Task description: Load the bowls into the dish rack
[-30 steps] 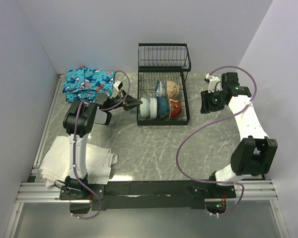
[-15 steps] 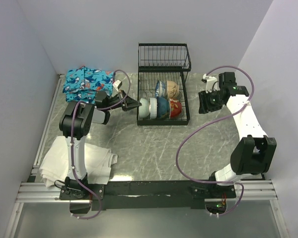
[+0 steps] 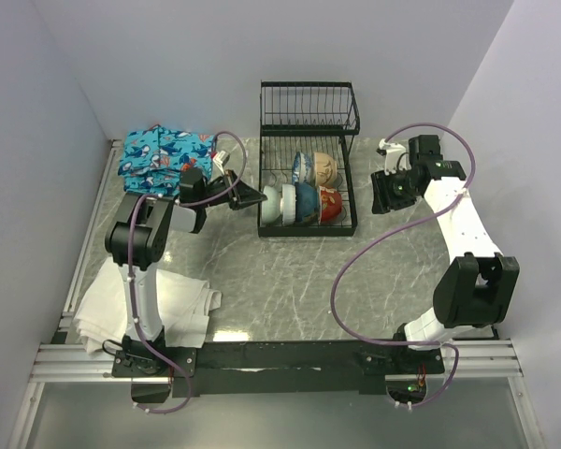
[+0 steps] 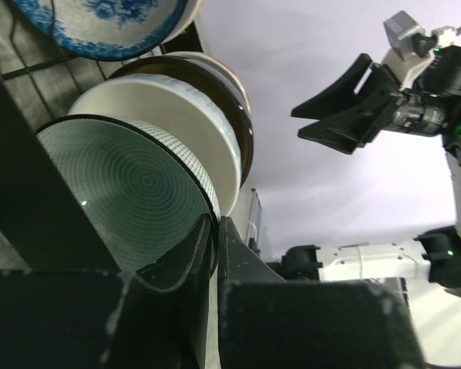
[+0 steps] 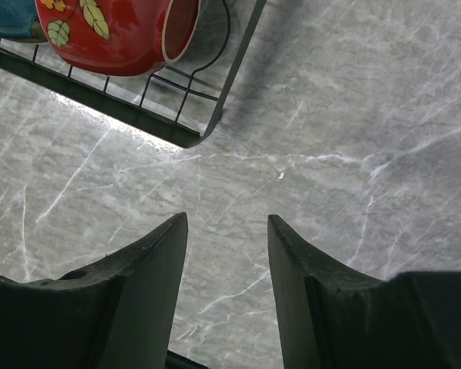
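The black wire dish rack (image 3: 348,223) holds several bowls on edge. At the left end of its front row stands a pale green bowl (image 3: 274,200), then a cream-white one, a blue one (image 3: 304,198) and a red one (image 3: 329,204). My left gripper (image 3: 259,197) reaches in from the left. In the left wrist view my left gripper (image 4: 215,224) is shut on the rim of the pale green bowl (image 4: 123,192), with a cream-white bowl (image 4: 177,123) just behind it. My right gripper (image 3: 385,192) hovers to the right of the rack. In its wrist view my right gripper (image 5: 227,223) is open over bare marble.
A blue-and-white bowl (image 3: 302,168) and a cream one (image 3: 325,170) fill the rack's back row. A folded shark-print cloth (image 3: 164,154) lies at the far left and a white cloth (image 3: 140,309) at the near left. The rack's corner (image 5: 207,127) and the red bowl (image 5: 115,34) lie ahead of my right fingers.
My left arm's elbow has swung leftward while its fingers stay at the green bowl's rim. My right gripper has drifted slightly left and away.
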`<state>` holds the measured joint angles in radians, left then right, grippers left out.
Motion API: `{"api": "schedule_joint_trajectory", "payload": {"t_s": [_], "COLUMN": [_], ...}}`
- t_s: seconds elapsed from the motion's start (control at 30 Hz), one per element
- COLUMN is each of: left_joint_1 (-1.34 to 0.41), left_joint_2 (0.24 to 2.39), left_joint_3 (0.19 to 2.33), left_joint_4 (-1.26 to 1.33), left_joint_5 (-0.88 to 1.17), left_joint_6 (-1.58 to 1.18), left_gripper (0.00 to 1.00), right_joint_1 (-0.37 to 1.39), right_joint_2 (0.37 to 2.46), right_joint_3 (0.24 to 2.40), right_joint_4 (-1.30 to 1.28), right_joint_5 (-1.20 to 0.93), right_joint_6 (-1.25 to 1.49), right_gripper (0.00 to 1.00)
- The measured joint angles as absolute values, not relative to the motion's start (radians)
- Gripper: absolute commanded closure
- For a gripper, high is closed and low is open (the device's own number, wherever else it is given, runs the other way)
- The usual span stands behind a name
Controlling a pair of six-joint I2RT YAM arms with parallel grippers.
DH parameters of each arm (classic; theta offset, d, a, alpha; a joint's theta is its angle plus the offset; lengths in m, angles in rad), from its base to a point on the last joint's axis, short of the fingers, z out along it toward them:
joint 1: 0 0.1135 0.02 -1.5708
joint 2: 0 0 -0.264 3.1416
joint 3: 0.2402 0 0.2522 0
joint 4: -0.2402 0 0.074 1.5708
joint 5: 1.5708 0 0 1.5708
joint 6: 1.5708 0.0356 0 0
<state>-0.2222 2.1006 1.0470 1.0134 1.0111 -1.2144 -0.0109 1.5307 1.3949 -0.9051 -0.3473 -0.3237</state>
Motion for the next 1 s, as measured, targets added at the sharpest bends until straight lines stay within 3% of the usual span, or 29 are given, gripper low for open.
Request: {"api": "schedule_joint_trajectory", "payload": {"t_s": [0.23, 0.4, 1.0], "left_joint_1": [-0.225, -0.236, -0.235], "left_joint_2": [2.082, 2.082, 2.057], "left_joint_3": [1.027, 1.031, 1.039], "left_joint_4": [0.973, 0.953, 0.839], "left_joint_5": [0.978, 0.966, 0.961], "left_joint_6": [-1.162, -1.146, -1.070], "left_gripper": [0.84, 0.66, 0.43], "right_joint_1": [-0.011, 0.006, 0.024], "right_joint_2": [1.547, 1.549, 1.549], "right_joint_3": [1.395, 1.395, 1.395], "right_joint_4": [-0.905, -0.904, -0.903], "right_joint_5": [-0.348, -0.346, -0.344], "right_joint_6": [-0.324, -0.324, -0.324], "right_gripper": [0.46, 0.46, 0.46]}}
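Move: At the left fingertips is the upper rim of the green bowl in the dish rack; its middle lies about 3 cm right, 2 cm back and 5 cm below this hand. Beside it the white bowl stands some 6 cm right and 2 cm back, then the blue bowl 11 cm right and 2 cm back. The patterned bowl is about 10 cm right and 7 cm ahead. From the right hand the green bowl lies roughly 27 cm left, 3 cm ahead and 8 cm below. Opening from almost shut to about half wide, the left fingers let go of the green bowl's rim and end with a finger on either side. Meanwhile the hand stays over the rack's left edge, sinking about 1.5 cm and rolling some 5 degrees, still pointing right towards the row of bowls. ##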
